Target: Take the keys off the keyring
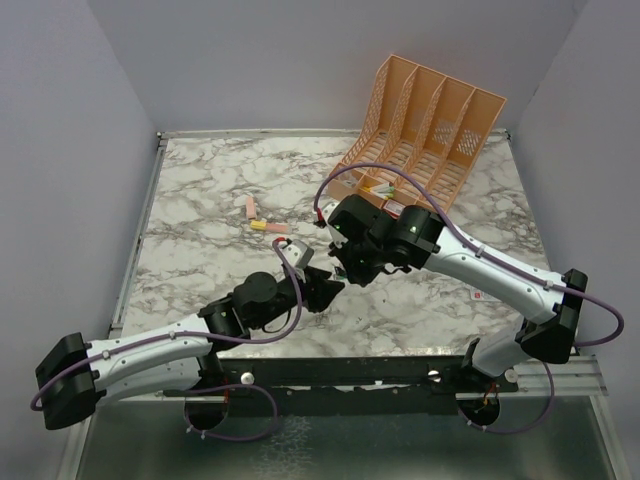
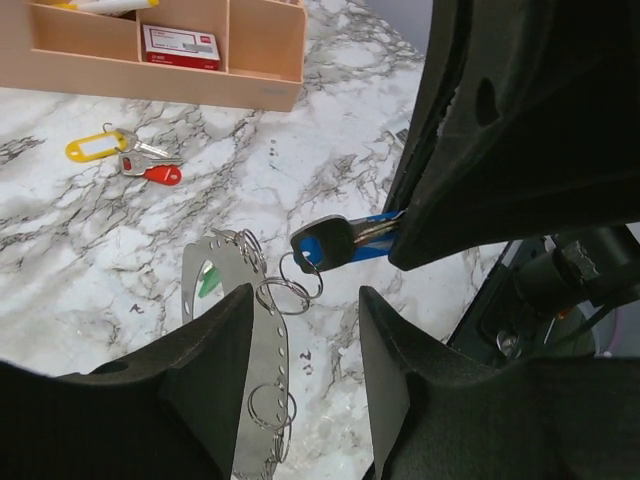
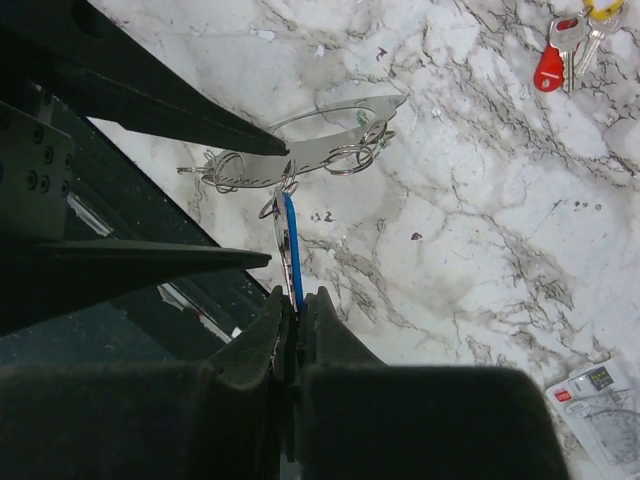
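The keyring (image 2: pixel 262 385), a flat pale grey metal plate with a row of holes, runs along the left finger (image 2: pixel 190 380) of my left gripper (image 2: pixel 305 300), whose jaws stand apart with bare marble between them. Split rings (image 2: pixel 285 297) hang from its rim, and a green tag (image 2: pixel 208 283) shows behind it. My right gripper (image 3: pixel 298 300) is shut on a blue-tagged key (image 3: pixel 291 245), still linked by a small ring to the keyring (image 3: pixel 310 158). In the top view both grippers (image 1: pixel 325 290) (image 1: pixel 345 270) meet at the table's middle front, hiding the keyring.
A yellow-tagged key (image 2: pixel 95 148) and a red-headed key (image 2: pixel 160 173) lie loose on the marble table (image 1: pixel 200 200). A peach slotted organiser (image 1: pixel 430 130) stands at the back right, with a staples box (image 2: pixel 180 45) inside it. Pink (image 1: pixel 250 207) and yellow (image 1: pixel 268 227) markers lie left of centre.
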Controlling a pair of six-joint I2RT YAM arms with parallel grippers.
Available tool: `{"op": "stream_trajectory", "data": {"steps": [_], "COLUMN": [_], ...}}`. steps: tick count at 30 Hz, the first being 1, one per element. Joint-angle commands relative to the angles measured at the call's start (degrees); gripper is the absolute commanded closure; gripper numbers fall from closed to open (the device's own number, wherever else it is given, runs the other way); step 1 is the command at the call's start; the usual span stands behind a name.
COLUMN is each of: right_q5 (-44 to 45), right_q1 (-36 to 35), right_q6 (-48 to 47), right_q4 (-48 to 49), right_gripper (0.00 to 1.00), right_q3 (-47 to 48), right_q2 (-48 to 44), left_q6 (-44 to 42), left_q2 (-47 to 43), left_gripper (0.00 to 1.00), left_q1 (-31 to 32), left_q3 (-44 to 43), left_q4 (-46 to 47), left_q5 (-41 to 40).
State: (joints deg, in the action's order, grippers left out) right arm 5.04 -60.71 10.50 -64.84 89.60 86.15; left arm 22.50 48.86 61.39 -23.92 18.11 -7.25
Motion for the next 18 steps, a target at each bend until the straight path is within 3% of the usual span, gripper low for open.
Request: {"op": "stream_trajectory", "data": {"steps": [1,10,18], "right_q5": [-2.40,-3.53,-2.39], "right_q1": [-0.29,-0.29,-0.29], "right_q6": [1.64,2.92,3.29], "right_q4": [-1.38,-1.72,-2.26], "right_gripper": [1.00,1.00,0.99], "right_q3": [2.43,2.51,1.27], "right_q2": [0.84,0.44,-0.86], "left_q6": [3.62,4.69,0.99], "left_q2": [1.33,4.15,3.95], "left_gripper": [0.53,0.56,0.81], "left_q1": [1.43,4.50,5.74], "left_q3": [0.87,0.71,1.18], "left_q4": [2.53,2.71,2.89], "left_q5": [-8.11,-15.90,-13.89]}}
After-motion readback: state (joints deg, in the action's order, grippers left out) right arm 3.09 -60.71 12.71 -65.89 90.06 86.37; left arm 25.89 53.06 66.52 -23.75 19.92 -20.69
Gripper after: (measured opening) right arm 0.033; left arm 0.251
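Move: The rings on the blue-tagged key sit just off the open left fingertips, about 2 cm ahead, 2 cm to the right and 1 cm down. The key itself, gripped by the right hand, is 1 cm ahead of the left hand, 4 cm right and 1 cm higher. The metal collar's middle is some 4 cm ahead, 1 cm right and 7 cm below. From the right hand the rings lie about 3 cm ahead, 3 cm left and 2 cm below. Bring the left gripper down about 1.5 cm and forward 1 cm, swinging it some 10 degrees counter-clockwise so its half-open tips straddle the rings. Then stop there and close to about half that gap around them. Keep the right fingers shut on the blue-tagged key, letting that hand ease back barely 1 cm. ##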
